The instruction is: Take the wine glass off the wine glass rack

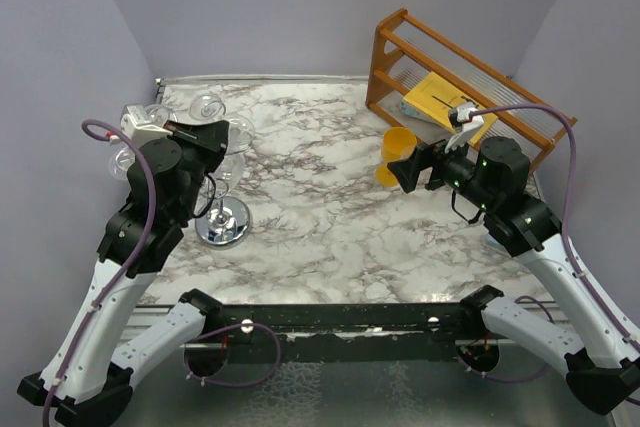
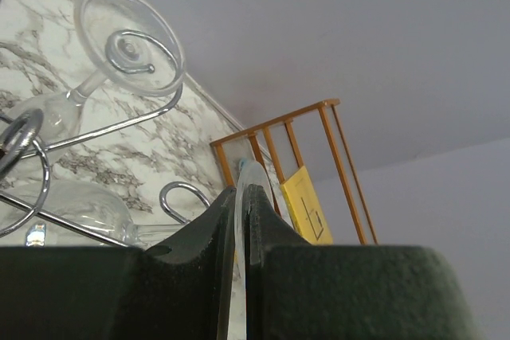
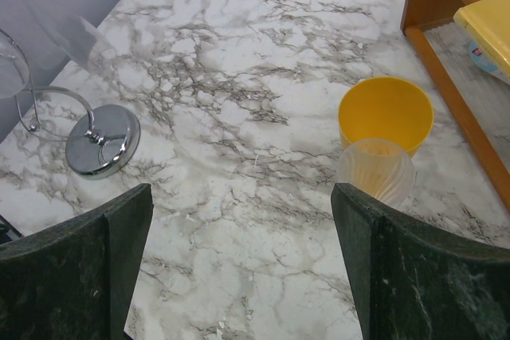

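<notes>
The wine glass rack (image 1: 222, 223) is a silvery wire tree on a round chrome base at the left; its base also shows in the right wrist view (image 3: 102, 141). Several clear wine glasses hang from its curled arms (image 2: 96, 129). My left gripper (image 1: 218, 137) is up among the arms. In the left wrist view it (image 2: 241, 190) is shut on the thin round foot of one wine glass (image 2: 250, 171), whose bowl (image 1: 233, 165) hangs below it. My right gripper (image 1: 408, 169) (image 3: 241, 193) is open and empty, above the table at the right.
Another hanging wine glass (image 2: 127, 45) sits on a curl close to my left gripper; more hang at the back (image 1: 205, 105). A yellow cup (image 3: 385, 109) and a clear ribbed cup (image 3: 374, 169) stand by my right gripper. A wooden slatted shelf (image 1: 460, 87) holds a yellow box (image 1: 440, 97).
</notes>
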`<act>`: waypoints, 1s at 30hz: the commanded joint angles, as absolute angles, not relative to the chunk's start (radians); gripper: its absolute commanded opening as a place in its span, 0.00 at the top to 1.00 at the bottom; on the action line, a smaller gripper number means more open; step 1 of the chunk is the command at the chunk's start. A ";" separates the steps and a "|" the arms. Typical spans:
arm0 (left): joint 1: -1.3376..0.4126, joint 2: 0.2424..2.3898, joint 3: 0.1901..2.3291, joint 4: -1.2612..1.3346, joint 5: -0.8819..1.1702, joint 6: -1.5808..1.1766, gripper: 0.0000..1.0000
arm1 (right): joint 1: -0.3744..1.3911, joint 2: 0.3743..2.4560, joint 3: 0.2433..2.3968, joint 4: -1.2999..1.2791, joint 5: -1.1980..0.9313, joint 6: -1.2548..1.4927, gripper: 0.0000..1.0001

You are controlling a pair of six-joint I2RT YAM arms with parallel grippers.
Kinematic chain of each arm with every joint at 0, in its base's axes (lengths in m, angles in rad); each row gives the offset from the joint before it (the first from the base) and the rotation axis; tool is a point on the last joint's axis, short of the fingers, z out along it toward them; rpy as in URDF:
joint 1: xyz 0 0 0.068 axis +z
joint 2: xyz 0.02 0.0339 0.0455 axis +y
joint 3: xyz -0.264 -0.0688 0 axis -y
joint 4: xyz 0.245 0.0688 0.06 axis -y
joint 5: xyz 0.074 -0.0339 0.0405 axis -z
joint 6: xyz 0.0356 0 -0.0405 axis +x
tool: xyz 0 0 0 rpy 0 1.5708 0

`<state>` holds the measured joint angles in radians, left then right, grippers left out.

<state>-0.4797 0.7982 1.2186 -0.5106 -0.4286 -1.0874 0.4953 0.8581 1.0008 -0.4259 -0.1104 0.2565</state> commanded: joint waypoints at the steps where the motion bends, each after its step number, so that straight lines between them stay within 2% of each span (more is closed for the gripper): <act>1: -0.476 0.796 1.208 -0.478 -0.534 -1.148 1.00 | 0.490 0.849 1.015 -0.425 -0.102 0.250 0.07; 14: -0.476 0.896 1.259 -0.541 -0.665 -1.291 1.00 | 0.491 0.851 1.023 -0.430 -0.092 0.244 0.07; 22: -0.476 0.928 1.274 -0.517 -0.613 -1.278 1.00 | 0.491 0.849 1.027 -0.436 -0.093 0.247 0.07; 30: -0.476 0.988 1.321 -0.453 -0.435 -1.202 1.00 | 0.490 0.847 1.038 -0.443 -0.111 0.260 0.07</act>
<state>-0.4774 0.9611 1.2549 -0.5232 -0.5640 -1.2407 0.4953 0.8581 1.0042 -0.4274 -0.1101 0.2569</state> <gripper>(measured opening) 0.094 0.932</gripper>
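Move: The hanging wine glass is already pinched by its foot in the left fingers, bowl down; its middle is about 9 cm below that hand and 3 cm back, 1 cm to the left. The next hanging glass stands about 5 cm ahead, 5 cm left and 9 cm below the hand; the rack's hub is some 3 cm back, 6 cm left and 3 cm lower. From the idle right hand the held glass lies about 30 cm left, roughly level fore and aft and 2 cm higher. The glass, still pinched by its foot, is carried forward about 4.5 cm by the left hand and lowered roughly 3 cm, away from the rack's hub. It swings left by 2 cm on the way, then returns right as the sinking eases. The wrist turns counter-clockwise some 15 degrees, then gives back a little; the fingers keep their hold. ##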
